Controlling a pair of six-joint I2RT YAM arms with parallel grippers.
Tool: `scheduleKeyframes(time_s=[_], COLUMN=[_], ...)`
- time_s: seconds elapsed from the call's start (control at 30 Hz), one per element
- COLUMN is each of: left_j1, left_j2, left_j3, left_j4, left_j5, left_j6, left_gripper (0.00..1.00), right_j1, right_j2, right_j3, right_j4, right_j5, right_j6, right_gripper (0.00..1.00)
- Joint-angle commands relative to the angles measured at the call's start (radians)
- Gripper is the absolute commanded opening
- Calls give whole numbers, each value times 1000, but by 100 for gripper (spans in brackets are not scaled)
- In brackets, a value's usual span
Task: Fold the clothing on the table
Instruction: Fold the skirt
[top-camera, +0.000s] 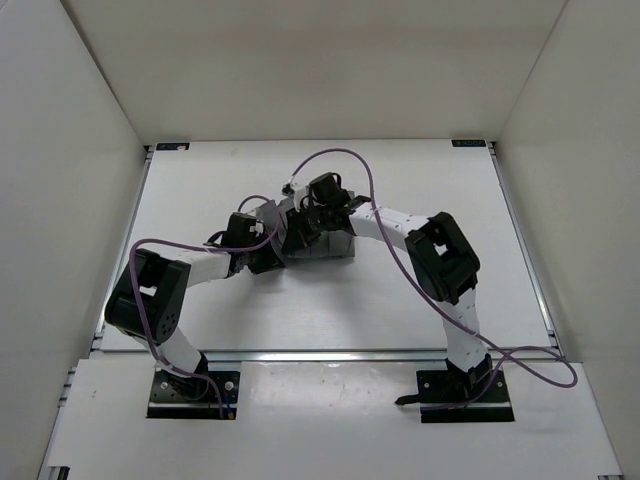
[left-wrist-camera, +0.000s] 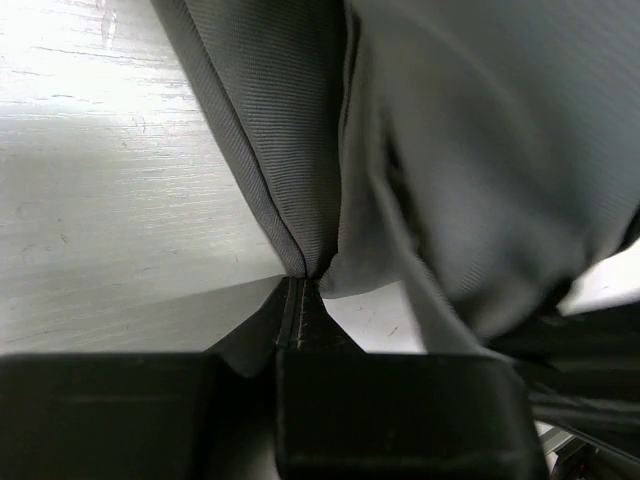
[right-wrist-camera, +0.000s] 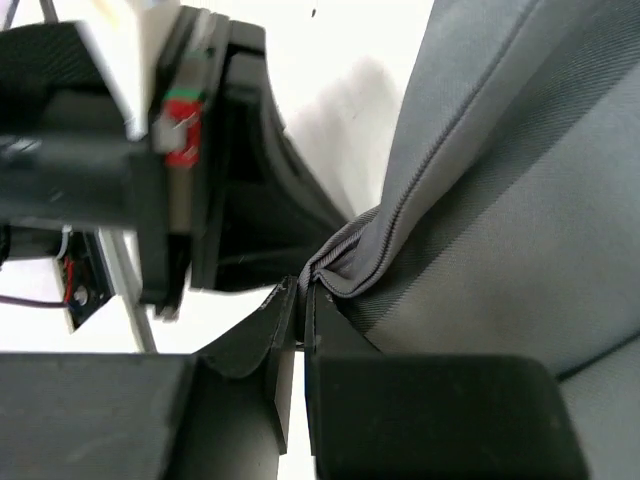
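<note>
The clothing (top-camera: 335, 244) is a mid-grey bundle, bunched up at the middle of the white table (top-camera: 420, 190), and both arms meet over it. My left gripper (top-camera: 270, 254) holds its left side. In the left wrist view this gripper (left-wrist-camera: 298, 282) is shut on a seamed edge of the clothing (left-wrist-camera: 480, 150), which rises from the jaw tips above the table (left-wrist-camera: 100, 200). My right gripper (top-camera: 305, 226) comes in from the far right. In the right wrist view it (right-wrist-camera: 303, 287) is shut on a folded hem of the clothing (right-wrist-camera: 520, 200).
The two wrists are very close together; the left arm's black body (right-wrist-camera: 200, 150) fills the left of the right wrist view. Purple cables (top-camera: 370, 190) loop over the arms. A silver rail (top-camera: 330, 353) runs along the near edge, and white walls stand on three sides.
</note>
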Motion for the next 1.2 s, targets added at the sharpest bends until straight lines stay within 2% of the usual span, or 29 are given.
scheduleKeyframes(time_s=[0.0,0.2,0.23,0.3,0.37,0.4,0.5,0.57,0.67,0.73,0.83,0.9,1.07,1.1,1.13,1.17], left_j1=[1,27,37,49,58,69,110,136,152,152,132,121,130,129,129,117], left_j2=[-23,-65,-68,-109,-148,-177,-268,-357,-442,-480,-532,-540,-605,-631,-645,-677], left_j3=[-23,-27,-23,-21,-6,2,20,29,52,66,86,117,118,106,95,74], left_j4=[-16,-22,-19,-31,-59,-77,-127,-147,-211,-275,-379,-473,-666,-680,-709,-722], left_j5=[2,25,37,46,46,58,92,92,91,91,89,92,-49,-72,-99,-109], left_j6=[2,20,13,13,22,20,29,42,74,101,167,270,373,393,401,422], left_gripper=[0,0,0,0,13,22,35,36,38,39,45,72,85,89,99,99], right_j1=[22,28,29,25,28,28,32,19,-21,-62,-98,-113,-213,-222,-245,-256], right_j2=[65,106,103,106,81,57,-47,-139,-311,-423,-549,-609,-755,-793,-813,-827], right_j3=[62,75,61,87,93,93,50,-6,-121,-252,-345,-394,-605,-617,-635,-642], right_j4=[-3,-6,-5,-31,-46,-51,-6,96,220,337,301,233,238,238,232,221], right_j5=[7,128,119,120,149,155,174,175,195,223,267,297,257,251,255,260], right_j6=[4,44,43,26,9,12,1,33,95,145,147,126,121,118,106,95], right_gripper=[0,2,7,32,41,46,53,57,69,89,92,99,99,99,100,99])
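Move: Just behind and beyond the right fingertips, roughly 2 cm back, 3 cm to the left and 7 cm below, lies the skirt's near left corner, the landing place for the folded-over end they hold. The left hand still pinches that same corner, right at its fingers. The fold edge stands some 9 cm ahead of the right hand, 15 cm to its right and 9 cm lower. Lowering the held end about 5 cm towards the near left corner, the right hand opens and lets go, then climbs roughly 20 cm and swings right, sinking again late as it turns clockwise. The left hand keeps its pinch at first, then shifts left, opens and rises about 15 cm clear of the skirt, finally easing back and farther left with its fingers wide. ##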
